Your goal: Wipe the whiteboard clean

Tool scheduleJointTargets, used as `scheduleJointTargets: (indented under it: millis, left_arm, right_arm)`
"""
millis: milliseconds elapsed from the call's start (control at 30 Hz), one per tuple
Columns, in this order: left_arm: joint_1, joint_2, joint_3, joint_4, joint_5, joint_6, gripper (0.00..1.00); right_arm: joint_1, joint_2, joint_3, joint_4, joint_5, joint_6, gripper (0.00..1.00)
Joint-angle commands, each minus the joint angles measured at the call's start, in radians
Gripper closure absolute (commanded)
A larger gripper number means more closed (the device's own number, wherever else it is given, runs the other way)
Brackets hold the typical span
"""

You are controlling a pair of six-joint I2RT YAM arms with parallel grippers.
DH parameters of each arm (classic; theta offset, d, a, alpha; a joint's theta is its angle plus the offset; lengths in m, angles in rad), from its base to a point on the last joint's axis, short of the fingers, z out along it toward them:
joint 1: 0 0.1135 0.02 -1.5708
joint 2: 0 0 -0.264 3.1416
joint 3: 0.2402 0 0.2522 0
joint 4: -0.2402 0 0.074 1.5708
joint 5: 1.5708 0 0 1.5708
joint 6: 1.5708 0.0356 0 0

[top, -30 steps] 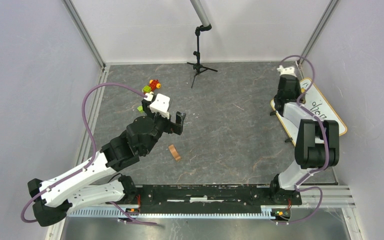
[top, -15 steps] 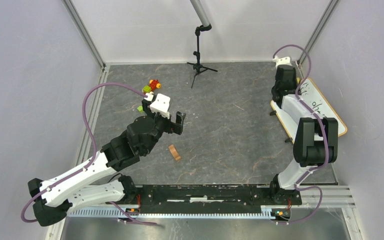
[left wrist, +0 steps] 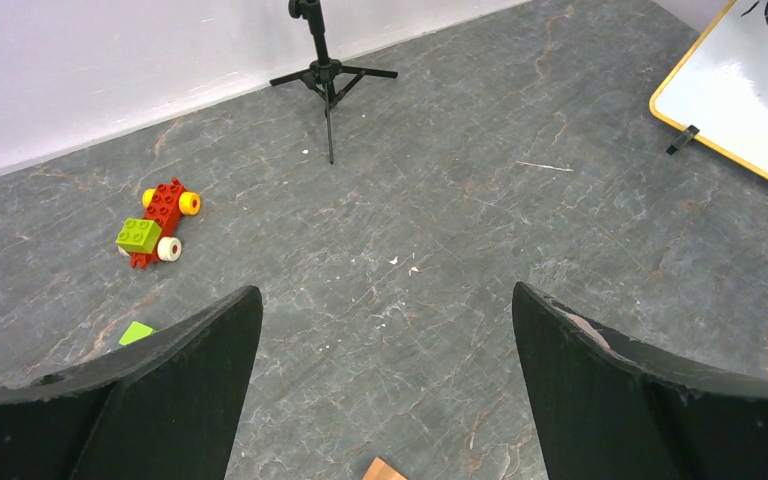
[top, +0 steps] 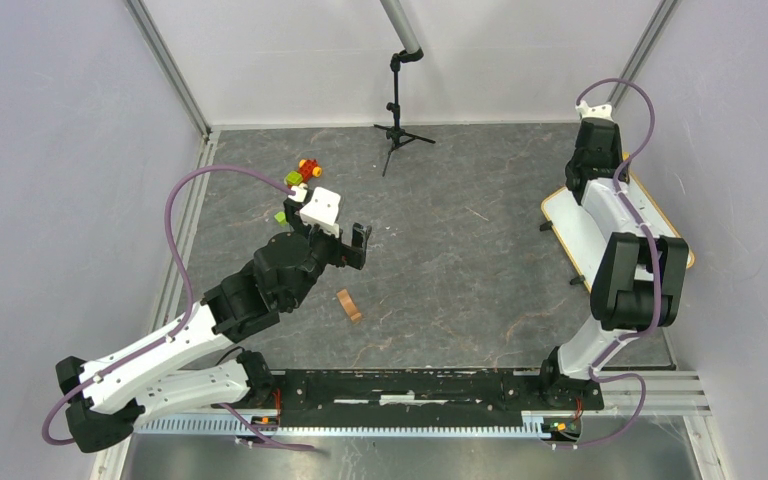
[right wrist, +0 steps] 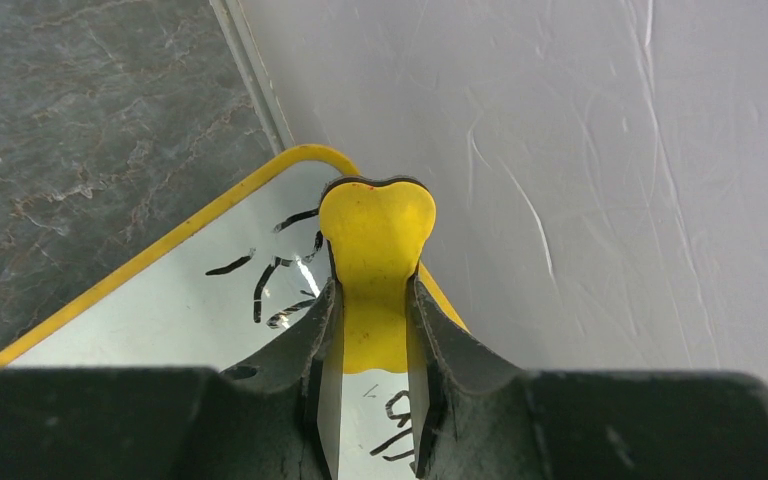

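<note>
The whiteboard (top: 571, 216) lies at the right side of the floor, against the wall, its frame showing yellow-tan. Dark handwriting (right wrist: 265, 280) remains near its far corner in the right wrist view. My right gripper (right wrist: 375, 296) is shut on a yellow bone-shaped eraser (right wrist: 377, 235), whose end sits over that far corner of the board. From above, the right gripper (top: 600, 166) stands over the board's far end. My left gripper (top: 336, 235) hovers open and empty over mid-floor, far from the board (left wrist: 750, 100).
A red and yellow toy car (top: 305, 169) and a green brick (top: 280, 216) lie at the far left. A tan wooden piece (top: 348, 304) lies below the left gripper. A black tripod (top: 397, 126) stands at the back wall. The right wall runs beside the board.
The right arm has swept away and to the right along the board toward its far corner. The writing seen from above earlier no longer shows there. The left arm has not moved.
</note>
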Motion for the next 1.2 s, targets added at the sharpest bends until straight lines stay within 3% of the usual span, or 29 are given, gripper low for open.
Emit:
scheduleJointTargets:
  millis: [0, 333, 600, 767, 933, 1167]
  left_arm:
    - [-0.006, -0.008, 0.001, 0.051, -0.011, 0.054, 0.00]
    - [-0.005, -0.009, 0.003, 0.051, -0.011, 0.054, 0.00]
    - [-0.005, -0.011, 0.003, 0.049, -0.008, 0.054, 0.00]
    - [-0.005, -0.015, 0.003, 0.049, -0.008, 0.054, 0.00]
    - [-0.005, -0.018, 0.003, 0.049, -0.006, 0.052, 0.00]
    - [-0.005, -0.023, 0.003, 0.049, -0.009, 0.054, 0.00]
  right_arm:
    - [-0.012, 0.028, 0.001, 0.001, -0.026, 0.020, 0.77]
    - [0.006, 0.058, -0.048, -0.017, -0.146, 0.055, 0.78]
    - [0.121, 0.089, -0.100, -0.032, -0.196, 0.052, 0.79]
    - [0.127, 0.033, -0.089, -0.049, -0.216, 0.083, 0.79]
    - [0.090, -0.002, 0.026, -0.117, -0.175, 0.098, 0.79]
    - [0.032, 0.116, 0.285, -0.387, -0.141, 0.193, 0.80]
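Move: The right hand still grips the yellow eraser just above the high side of the sloping whiteboard; the black marks left there lie about 4 cm ahead, 3 cm to its left and some 5 cm lower. The board's far corner is roughly 6 cm ahead and 1 cm left, nearly level; the board's middle is about 13 cm back, 4 cm left and 10 cm down. From the left hand the marks lie around 50 cm right, 23 cm ahead and 15 cm down. The right hand, keeping its grip on the yellow eraser, first dips straight down a couple of centimetres to the high side of the whiteboard, then wipes down the slope to its left, ending about 9 cm left and 9.5 cm lower, while the wrist swings some 15 degrees counter-clockwise and tips a little further down. It then turns back, lifting quickly up off the board by about 7 cm and going some 4 cm right and a little forward over the wiped patch, with the wrist partly swinging back. ##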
